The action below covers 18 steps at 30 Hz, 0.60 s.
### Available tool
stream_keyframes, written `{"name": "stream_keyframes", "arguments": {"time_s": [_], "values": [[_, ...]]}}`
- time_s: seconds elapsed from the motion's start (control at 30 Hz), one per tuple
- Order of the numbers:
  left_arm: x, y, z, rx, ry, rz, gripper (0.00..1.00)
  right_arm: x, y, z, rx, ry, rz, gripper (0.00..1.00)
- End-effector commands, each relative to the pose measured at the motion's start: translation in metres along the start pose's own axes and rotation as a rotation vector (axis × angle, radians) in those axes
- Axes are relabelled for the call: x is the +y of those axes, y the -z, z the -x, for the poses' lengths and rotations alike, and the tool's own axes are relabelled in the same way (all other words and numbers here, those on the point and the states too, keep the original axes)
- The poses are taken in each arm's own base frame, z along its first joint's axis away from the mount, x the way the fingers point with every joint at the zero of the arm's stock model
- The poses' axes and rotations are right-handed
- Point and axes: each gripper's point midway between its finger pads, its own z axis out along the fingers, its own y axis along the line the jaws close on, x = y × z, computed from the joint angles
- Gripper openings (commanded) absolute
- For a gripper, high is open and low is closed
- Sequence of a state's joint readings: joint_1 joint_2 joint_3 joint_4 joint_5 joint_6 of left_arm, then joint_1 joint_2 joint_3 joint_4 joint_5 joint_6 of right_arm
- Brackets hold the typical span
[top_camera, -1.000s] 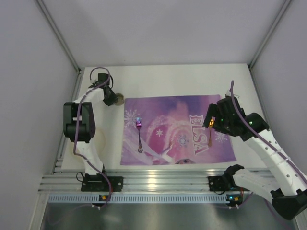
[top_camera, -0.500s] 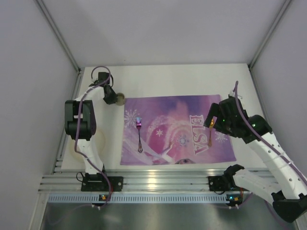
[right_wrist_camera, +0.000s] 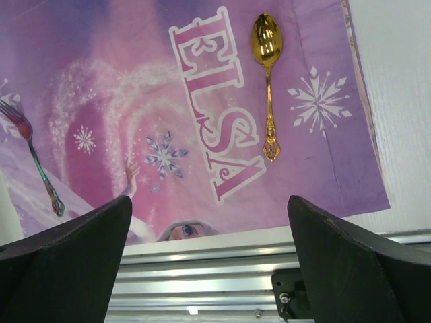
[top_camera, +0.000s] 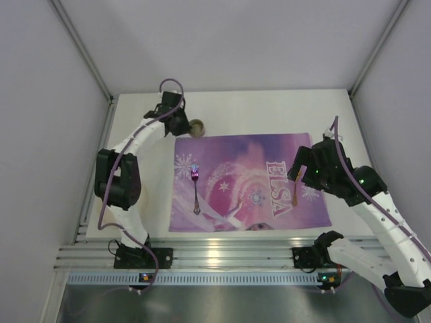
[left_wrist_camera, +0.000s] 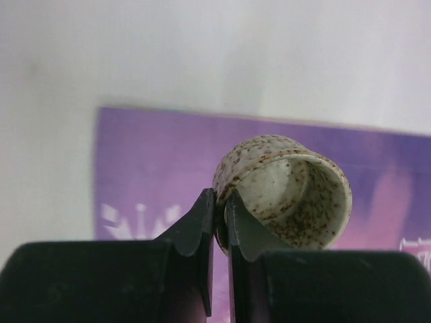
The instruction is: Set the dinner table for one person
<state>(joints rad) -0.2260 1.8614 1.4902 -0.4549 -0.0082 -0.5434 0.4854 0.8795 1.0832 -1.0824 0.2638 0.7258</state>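
Observation:
My left gripper [top_camera: 187,126] is shut on the rim of a speckled beige cup [top_camera: 196,126], one finger inside it and one outside. In the left wrist view the cup [left_wrist_camera: 289,192] hangs tilted over the back left corner of the purple placemat [left_wrist_camera: 148,155], pinched in the gripper [left_wrist_camera: 220,215]. My right gripper [right_wrist_camera: 209,202] stands wide open and empty above the mat's near right part. A gold spoon [right_wrist_camera: 267,81] lies on the placemat [top_camera: 242,182] right of the "ELSA" lettering. A rainbow fork [top_camera: 195,188] lies on its left side. The white dinner table [top_camera: 269,111] carries it all.
An aluminium rail [top_camera: 215,256] with both arm bases runs along the near edge and shows below the mat in the right wrist view [right_wrist_camera: 202,269]. White enclosure walls close in the table at the back and both sides.
The left arm has carried the cup rightward, from left of the mat to its back left corner, and its jaws have closed further. The right arm has barely moved.

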Motion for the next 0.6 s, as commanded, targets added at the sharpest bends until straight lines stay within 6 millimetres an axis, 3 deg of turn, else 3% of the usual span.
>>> {"name": "stream_keyframes", "arguments": {"time_s": [0.0, 0.07, 0.1, 0.2, 0.37, 0.4, 0.53, 0.57], "values": [[-0.078, 0.018, -0.032, 0.025, -0.161, -0.139, 0.00, -0.001, 0.001, 0.001, -0.018, 0.004, 0.022, 1.00], [-0.093, 0.015, -0.051, 0.039, -0.204, -0.130, 0.00, -0.002, 0.001, 0.000, -0.014, 0.013, 0.023, 1.00], [-0.109, 0.013, -0.074, 0.072, -0.242, -0.149, 0.00, -0.003, 0.002, 0.000, -0.014, 0.015, 0.021, 1.00], [-0.131, 0.010, -0.109, 0.122, -0.286, -0.170, 0.00, -0.005, 0.006, -0.001, -0.018, 0.024, 0.025, 1.00], [-0.161, 0.006, -0.150, 0.186, -0.314, -0.216, 0.00, -0.012, 0.008, -0.007, -0.013, 0.030, 0.014, 1.00], [-0.172, 0.008, -0.162, 0.198, -0.322, -0.234, 0.00, -0.013, 0.009, -0.007, -0.015, 0.029, 0.015, 1.00], [-0.227, 0.005, -0.177, 0.177, -0.308, -0.326, 0.00, -0.015, 0.009, -0.008, -0.014, 0.029, 0.013, 1.00], [-0.232, -0.008, -0.188, 0.193, -0.305, -0.328, 0.00, -0.014, 0.010, -0.008, -0.013, 0.030, 0.014, 1.00]]}}
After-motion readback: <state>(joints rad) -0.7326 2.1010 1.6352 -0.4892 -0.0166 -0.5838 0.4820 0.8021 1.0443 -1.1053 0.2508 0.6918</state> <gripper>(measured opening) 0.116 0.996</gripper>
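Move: Back and to the right of the left hand, which already holds the cup by its rim, lies the clear patch of placemat just left of the ELSA lettering: about 27 cm right, 11 cm back and 13 cm below. The lettering's middle is roughly 36 cm right and 19 cm back; the fork is 4 cm right, 20 cm back; the gold spoon 43 cm right, 19 cm back. From the idle right hand the patch is some 16 cm ahead, 12 cm left, 22 cm down. Swinging the cup to the right, the left arm carries it about 23 cm across the far part of the placemat while drawing back some 10 cm, towards the clear patch beside the lettering. The sweep starts level, then slows and sinks about 6 cm. The hand turns some 25 degrees clockwise, fingers still pinching the rim. ##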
